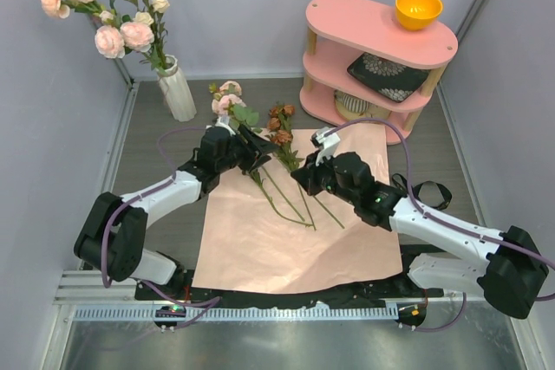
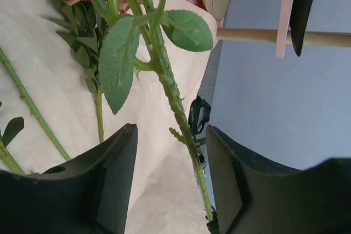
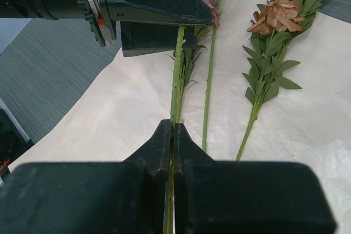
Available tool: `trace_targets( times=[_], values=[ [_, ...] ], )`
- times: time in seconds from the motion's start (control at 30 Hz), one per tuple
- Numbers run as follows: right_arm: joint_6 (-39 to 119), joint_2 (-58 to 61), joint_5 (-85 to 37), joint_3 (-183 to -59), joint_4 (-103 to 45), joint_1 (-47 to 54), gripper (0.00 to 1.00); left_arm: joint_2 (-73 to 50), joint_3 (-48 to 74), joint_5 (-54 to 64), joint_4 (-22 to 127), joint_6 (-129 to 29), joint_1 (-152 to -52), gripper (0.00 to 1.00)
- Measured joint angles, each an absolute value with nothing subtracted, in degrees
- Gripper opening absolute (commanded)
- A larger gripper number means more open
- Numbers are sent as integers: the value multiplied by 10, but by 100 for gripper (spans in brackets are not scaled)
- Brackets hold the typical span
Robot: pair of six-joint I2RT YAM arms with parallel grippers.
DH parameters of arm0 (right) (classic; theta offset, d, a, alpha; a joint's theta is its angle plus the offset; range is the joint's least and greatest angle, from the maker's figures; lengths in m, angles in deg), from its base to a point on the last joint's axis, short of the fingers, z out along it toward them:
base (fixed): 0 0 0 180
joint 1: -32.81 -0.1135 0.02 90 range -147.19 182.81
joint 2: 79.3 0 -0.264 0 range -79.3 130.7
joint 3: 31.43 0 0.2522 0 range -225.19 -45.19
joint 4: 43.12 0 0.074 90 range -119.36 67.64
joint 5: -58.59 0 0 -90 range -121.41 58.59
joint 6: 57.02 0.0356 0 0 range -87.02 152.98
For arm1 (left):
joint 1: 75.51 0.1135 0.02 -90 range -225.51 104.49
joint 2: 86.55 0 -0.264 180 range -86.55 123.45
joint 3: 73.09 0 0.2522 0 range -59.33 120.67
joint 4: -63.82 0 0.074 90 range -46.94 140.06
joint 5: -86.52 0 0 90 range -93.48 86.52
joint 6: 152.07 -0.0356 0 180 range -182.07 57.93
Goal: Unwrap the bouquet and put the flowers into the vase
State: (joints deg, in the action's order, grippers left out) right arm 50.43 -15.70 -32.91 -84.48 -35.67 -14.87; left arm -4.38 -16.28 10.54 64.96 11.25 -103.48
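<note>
The bouquet's pink paper [image 1: 295,240] lies spread flat on the table, with several loose flowers on its far part: a pink rose [image 1: 227,101], rust roses [image 1: 279,123] and long green stems. My right gripper [image 3: 172,130] is shut on one green stem [image 3: 177,75] near its lower end. My left gripper [image 2: 171,152] straddles the same stem [image 2: 174,100] further up. Its jaws are open, with a gap on both sides and the stem nearer the right finger. The white ribbed vase [image 1: 178,88] stands at the back left and holds several pink and cream roses [image 1: 113,15].
A pink three-tier shelf [image 1: 381,36] stands at the back right, with an orange bowl [image 1: 418,8] on top and a dark patterned thing [image 1: 386,75] on the middle tier. Black ribbon [image 1: 286,296] lies along the paper's near edge. Grey walls close in both sides.
</note>
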Motion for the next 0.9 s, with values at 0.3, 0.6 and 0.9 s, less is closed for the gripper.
trace_targets(
  times=[0.3,0.6,0.9],
  values=[
    [500,-182,-323,-833,-353,-149,1,-39,-152,81,662,104,-1037,26],
    [497,-187,-300,-829,-332,-150,30,-78,-126,59,626,29,-1047,0],
    [495,-196,-341,-830,-304,-151,33,-280,-60,-75,501,-267,-1059,0]
  ],
)
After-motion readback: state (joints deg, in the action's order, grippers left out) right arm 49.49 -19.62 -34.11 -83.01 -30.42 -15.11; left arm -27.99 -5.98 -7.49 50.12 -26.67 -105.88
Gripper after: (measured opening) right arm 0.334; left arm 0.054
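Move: Between the left hand's half-open fingers already lies the pink rose's stem, about 1 cm ahead of the hand point. From this hand the mauve roses lie roughly 9 cm ahead, 8 cm left and 12 cm lower, the brown roses some 16 cm ahead, 2 cm right and also 12 cm lower. The vase stands about 20 cm ahead and 27 cm left, its middle near hand height. The right hand still grips the lower stem; the left fingers wait about 9 cm ahead and 9 cm left of it, slightly lower. Easing forward about 1.5 cm, the left hand closes until it pinches the pink rose's stem, while the right keeps its grip and draws back about as far. Then the right fingers open and let go as the left hand climbs fast, some 15 cm, swinging about 7 cm left towards the vase side and tilting its fingers up by roughly 40 degrees. ##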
